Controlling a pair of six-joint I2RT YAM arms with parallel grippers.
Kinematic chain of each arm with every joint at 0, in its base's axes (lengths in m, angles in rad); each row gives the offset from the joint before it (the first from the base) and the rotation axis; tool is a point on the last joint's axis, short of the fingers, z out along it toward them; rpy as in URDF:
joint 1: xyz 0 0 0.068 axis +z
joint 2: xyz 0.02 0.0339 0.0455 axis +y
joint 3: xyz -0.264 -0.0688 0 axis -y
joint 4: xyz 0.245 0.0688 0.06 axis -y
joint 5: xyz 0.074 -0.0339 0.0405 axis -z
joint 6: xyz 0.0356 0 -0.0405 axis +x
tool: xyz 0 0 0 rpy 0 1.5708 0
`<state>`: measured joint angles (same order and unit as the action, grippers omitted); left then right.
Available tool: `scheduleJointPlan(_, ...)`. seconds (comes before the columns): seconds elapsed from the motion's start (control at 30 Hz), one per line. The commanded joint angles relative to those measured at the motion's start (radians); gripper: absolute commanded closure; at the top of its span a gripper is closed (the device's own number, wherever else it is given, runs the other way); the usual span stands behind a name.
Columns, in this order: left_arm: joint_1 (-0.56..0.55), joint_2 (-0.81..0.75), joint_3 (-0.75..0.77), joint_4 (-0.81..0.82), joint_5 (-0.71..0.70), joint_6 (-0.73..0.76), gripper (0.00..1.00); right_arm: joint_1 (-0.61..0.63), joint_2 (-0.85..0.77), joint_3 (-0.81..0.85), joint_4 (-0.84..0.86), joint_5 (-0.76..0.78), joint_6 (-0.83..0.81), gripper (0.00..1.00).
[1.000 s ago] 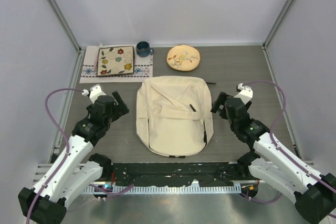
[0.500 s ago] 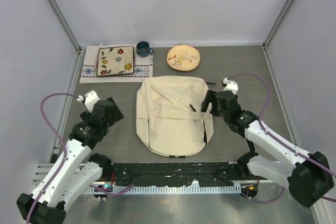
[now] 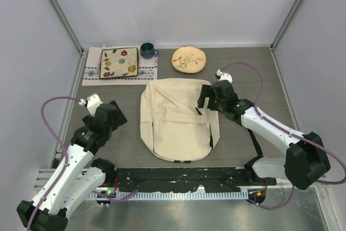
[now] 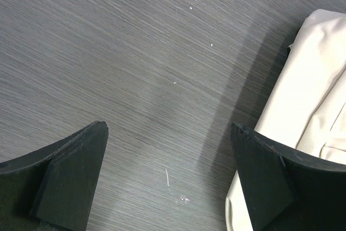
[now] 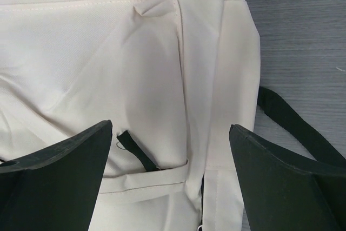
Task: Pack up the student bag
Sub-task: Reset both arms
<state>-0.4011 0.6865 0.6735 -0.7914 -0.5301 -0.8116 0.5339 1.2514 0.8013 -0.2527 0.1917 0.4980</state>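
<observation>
The student bag point(image 3: 175, 120), a cream fabric backpack, lies flat in the middle of the table. My right gripper point(image 3: 204, 97) hovers open over its upper right corner. In the right wrist view the cream fabric point(image 5: 108, 52) fills the space between the wide-apart jaws of the right gripper point(image 5: 170, 128), with a black zipper pull point(image 5: 138, 152) near the left jaw and a black strap point(image 5: 292, 120) on the table to the right. My left gripper point(image 3: 120, 113) stands open over bare table left of the bag. The left wrist view shows the left gripper point(image 4: 168, 128) with the bag's edge point(image 4: 319, 79) by its right jaw.
Along the back edge sit a square floral plate point(image 3: 118, 62) on a patterned cloth point(image 3: 91, 74), a blue mug point(image 3: 147, 50) and a round yellowish plate point(image 3: 188, 59). White walls close in the sides and back.
My right arm has reached forward and to the left, bringing its open gripper from beside the bag to over its upper right corner. The left arm drew back slightly, then held still.
</observation>
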Motion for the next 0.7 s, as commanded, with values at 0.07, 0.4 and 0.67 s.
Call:
scheduleJointPlan(0.07, -0.001, 0.030, 0.018, 0.029, -0.004, 0.015, 0.00, -0.002, 0.020, 0.108, 0.035, 0.015, -0.097, 0.05)
scheduleJointPlan(0.4, -0.001, -0.030, -0.021, 0.108, 0.010, 0.038, 0.00, -0.002, 0.007, 0.073, 0.061, 0.097, -0.260, 0.05)
scheduleJointPlan(0.67, -0.001, -0.081, -0.063, 0.165, -0.011, 0.052, 0.00, -0.150, -0.086, -0.022, 0.037, 0.193, -0.224, 0.02)
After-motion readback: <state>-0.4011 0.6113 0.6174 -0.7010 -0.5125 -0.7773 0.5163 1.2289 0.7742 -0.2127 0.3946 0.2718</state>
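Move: The empty right hand hovers over the upper right part of the student bag, whose middle lies about 8 cm back, 9 cm to its left and 10 cm below. The bag's black side strap comes out roughly 9 cm to the right and 1 cm ahead, and the round cushion lies some 20 cm ahead and 5 cm left. From the left hand the bag's middle is about 24 cm to the right, 2 cm back and 11 cm below. The open right hand first goes forward and up, nearly 3 cm each way, above the bag, then swings right and sinks back down, ending about 5 cm to the right of where it was, near the bag's right edge and its side strap, away from the bag's middle. On the way the wrist rolls some 15 degrees so its right side rises, and the fingers tip up slightly; they stay wide open and hold nothing. ##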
